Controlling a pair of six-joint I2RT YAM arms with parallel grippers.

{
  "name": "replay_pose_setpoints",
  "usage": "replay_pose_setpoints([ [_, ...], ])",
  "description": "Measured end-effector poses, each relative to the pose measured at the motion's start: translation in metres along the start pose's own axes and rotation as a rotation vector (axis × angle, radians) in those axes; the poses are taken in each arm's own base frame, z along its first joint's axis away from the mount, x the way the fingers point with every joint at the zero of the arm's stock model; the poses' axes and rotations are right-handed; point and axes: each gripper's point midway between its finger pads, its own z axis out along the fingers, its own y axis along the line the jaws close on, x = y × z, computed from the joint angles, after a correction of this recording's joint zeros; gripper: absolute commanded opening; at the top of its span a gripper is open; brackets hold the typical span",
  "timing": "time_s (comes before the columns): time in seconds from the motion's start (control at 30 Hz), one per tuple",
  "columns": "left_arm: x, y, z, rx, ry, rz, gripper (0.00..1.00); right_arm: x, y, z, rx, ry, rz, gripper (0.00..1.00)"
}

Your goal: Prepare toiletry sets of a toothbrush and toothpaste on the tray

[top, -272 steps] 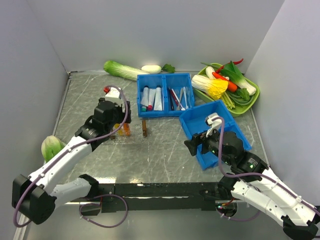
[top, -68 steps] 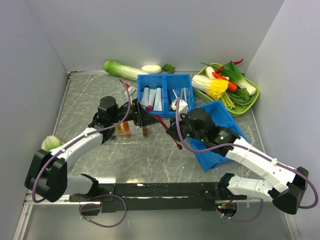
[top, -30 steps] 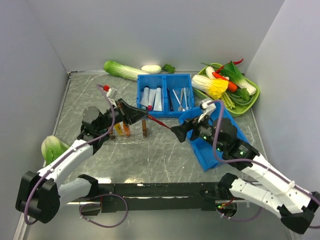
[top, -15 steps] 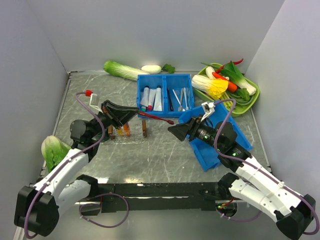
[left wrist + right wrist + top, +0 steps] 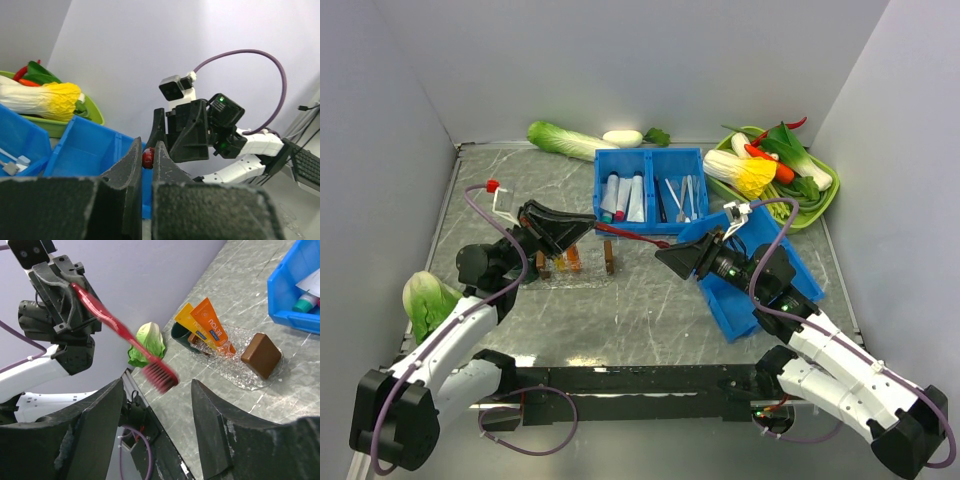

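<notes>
My left gripper (image 5: pixel 582 228) is shut on the handle end of the dark red toothbrush (image 5: pixel 630 237), which sticks out level to the right above the table. In the left wrist view the red handle tip (image 5: pixel 148 158) is pinched between the two fingers. My right gripper (image 5: pixel 663 255) faces it, open, and the bristle head (image 5: pixel 161 376) hangs between its spread fingers without touching them. Yellow toothpaste (image 5: pixel 192 323) and orange toothpaste (image 5: pixel 213 326) lean side by side on the clear tray (image 5: pixel 252 375), below the left gripper (image 5: pixel 60 295).
A brown block (image 5: pixel 260 355) stands on the tray's right end. Behind are the divided blue bin (image 5: pixel 650 190) of tubes and brushes, a second blue bin (image 5: pixel 760 225) under the right arm, and a green vegetable dish (image 5: pixel 823 200). A bok choy (image 5: pixel 422 295) lies at the left wall.
The left arm has drawn back to the left, carrying the toothbrush with it. The right gripper has shifted slightly left and its jaws stand narrower than a second ago.
</notes>
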Motion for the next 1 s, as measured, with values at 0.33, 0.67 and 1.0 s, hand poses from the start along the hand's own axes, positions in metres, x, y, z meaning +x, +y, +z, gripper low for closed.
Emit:
replay_pose_setpoints([
  [0.33,0.002,-0.004,0.001,0.033,0.010,-0.039,0.01,-0.005,0.002,0.000,-0.019,-0.016,-0.032,0.43],
  [0.67,0.000,-0.004,0.002,0.046,0.003,-0.046,0.01,-0.006,0.002,-0.001,-0.028,-0.014,-0.044,0.17],
  [1.0,0.006,0.006,0.003,0.028,0.047,-0.073,0.33,-0.007,0.002,-0.007,-0.020,-0.016,-0.081,0.00],
])
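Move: The left gripper already holds the red toothbrush slanting down to the right; its bristled head lies about 13 cm right of the left hand, 2 cm back and 6 cm lower. For the right gripper that head is practically between its open fingers, within about 1 cm. From the right hand, the brown block stands some 12 cm left and 12 cm ahead, and the orange tube about 21 cm left and 12 cm ahead, both roughly 25 cm below. Hold the right gripper almost in place around the toothbrush's bristled end, letting it ease less than 1 cm up and to its right with a tilt of about 5 degrees, and close its fingers from well over half open to nearly shut, so they pinch the brush at its head. Keep the left gripper's hold on the handle, steady within about 1 cm, offering the brush across. ##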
